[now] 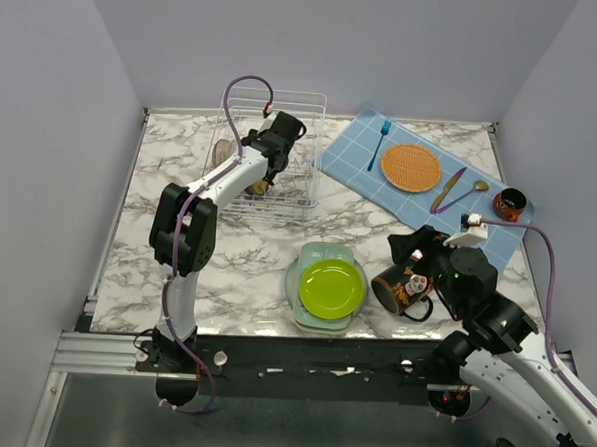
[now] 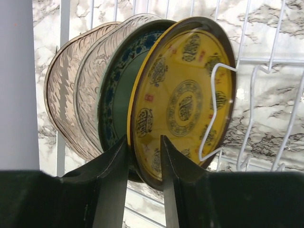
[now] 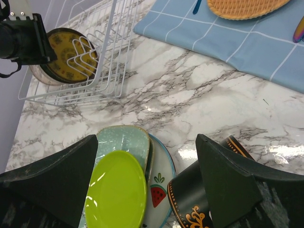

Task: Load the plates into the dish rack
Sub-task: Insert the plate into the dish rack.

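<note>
The white wire dish rack (image 1: 303, 104) stands at the back left. Several plates stand on edge in it: two brownish ribbed ones (image 2: 66, 90), a teal-patterned one (image 2: 116, 95) and a yellow patterned one (image 2: 183, 95). My left gripper (image 2: 144, 142) reaches into the rack, open, its jaws parted on either side of the yellow plate's lower rim. A stack lies at the front: a lime-yellow plate (image 1: 330, 287) on a mint-green rounded-square one (image 1: 327, 253), with a watermelon plate (image 3: 164, 185) below. My right gripper (image 3: 147, 140) hovers open above the black mug right of the stack, holding nothing.
A black decorated mug (image 1: 400, 289) lies on its side right of the stack, under my right gripper. A blue cloth (image 1: 420, 195) at the back right holds an orange woven mat (image 1: 411, 167), a blue fork (image 1: 379, 143), cutlery (image 1: 450, 191) and a small dark cup (image 1: 509, 205).
</note>
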Tool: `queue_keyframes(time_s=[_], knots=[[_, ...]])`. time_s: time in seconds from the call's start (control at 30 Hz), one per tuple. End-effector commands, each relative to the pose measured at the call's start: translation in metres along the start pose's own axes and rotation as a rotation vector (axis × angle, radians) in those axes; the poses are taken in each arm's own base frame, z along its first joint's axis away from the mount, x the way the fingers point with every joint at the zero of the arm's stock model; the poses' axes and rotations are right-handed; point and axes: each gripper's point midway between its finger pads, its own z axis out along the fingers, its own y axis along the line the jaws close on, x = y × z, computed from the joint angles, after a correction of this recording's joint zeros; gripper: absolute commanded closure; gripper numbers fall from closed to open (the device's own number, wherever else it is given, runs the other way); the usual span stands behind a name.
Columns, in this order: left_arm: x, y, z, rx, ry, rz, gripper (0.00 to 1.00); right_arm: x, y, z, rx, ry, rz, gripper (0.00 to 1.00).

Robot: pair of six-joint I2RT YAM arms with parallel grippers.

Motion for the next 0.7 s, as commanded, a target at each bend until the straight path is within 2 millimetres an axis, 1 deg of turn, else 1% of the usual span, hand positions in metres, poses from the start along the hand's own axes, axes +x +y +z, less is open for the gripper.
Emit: queue_keyframes(time_s=[0.0, 0.07, 0.1, 0.17, 0.2, 0.23, 0.33, 0.4, 0.47, 0.5, 0.57, 0.6, 0.67], knots=[[0.004, 0.006, 0.001, -0.009, 0.014, 0.005, 0.58, 0.002, -0.002, 0.002, 0.015, 0.006, -0.015, 0.08], [0.003, 0.009, 0.0, -0.02, 0.006, 0.001, 0.54, 0.001, -0.002, 0.002, 0.016, 0.006, -0.015, 0.08], [-0.001, 0.012, -0.004, -0.021, -0.007, -0.009, 0.48, 0.001, -0.002, 0.002, 0.016, 0.006, -0.017, 0.08], [-0.008, 0.016, -0.008, -0.019, -0.03, -0.027, 0.44, 0.002, -0.003, 0.002, 0.018, 0.008, -0.018, 0.08], [-0.014, 0.019, -0.013, -0.014, -0.045, -0.039, 0.41, 0.001, -0.002, 0.002, 0.016, 0.006, -0.017, 0.08], [-0.018, 0.021, -0.016, -0.01, -0.055, -0.045, 0.4, 0.001, -0.002, 0.002, 0.017, 0.007, -0.017, 0.08], [-0.037, 0.029, -0.031, 0.005, -0.105, -0.073, 0.39, 0.003, -0.002, 0.004, 0.021, 0.014, -0.024, 0.08], [-0.055, 0.034, -0.046, 0.041, -0.156, -0.101, 0.38, 0.004, -0.002, 0.005, 0.023, 0.018, -0.026, 0.08], [-0.067, 0.035, -0.055, 0.076, -0.203, -0.128, 0.38, 0.006, -0.002, 0.007, 0.027, 0.027, -0.029, 0.08], [-0.075, 0.036, -0.065, 0.11, -0.234, -0.137, 0.37, 0.007, 0.0, 0.008, 0.023, 0.032, -0.031, 0.08], [-0.082, 0.036, -0.071, 0.139, -0.266, -0.153, 0.37, 0.01, 0.001, 0.011, 0.025, 0.05, -0.044, 0.08], [-0.087, 0.037, -0.081, 0.169, -0.289, -0.165, 0.37, 0.013, 0.002, 0.013, 0.019, 0.065, -0.053, 0.08], [-0.089, 0.03, -0.088, 0.239, -0.313, -0.171, 0.35, 0.016, 0.007, 0.016, 0.0, 0.088, -0.085, 0.08]])
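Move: Between the left hand's partly open fingers stands the near-left rim of the yellow plate, its middle about 3 cm ahead, 4 cm to the right and 4 cm below. The green plate stands some 3 cm left of it and level with it. The pink plate is about 4 cm ahead of the hand and 7 cm left, 4 cm lower. From the right hand the yellow plate lies roughly 27 cm ahead, 33 cm left and 12 cm down. Opening its fingers further, the left hand lets the yellow plate's rim come free, barely shifting left meanwhile. It then lifts ever faster, about 8 cm nearly straight up out of the rack and away from the plates, the fingertips tilting up some 10 degrees. The empty right hand, still open, sinks about 2 cm. ##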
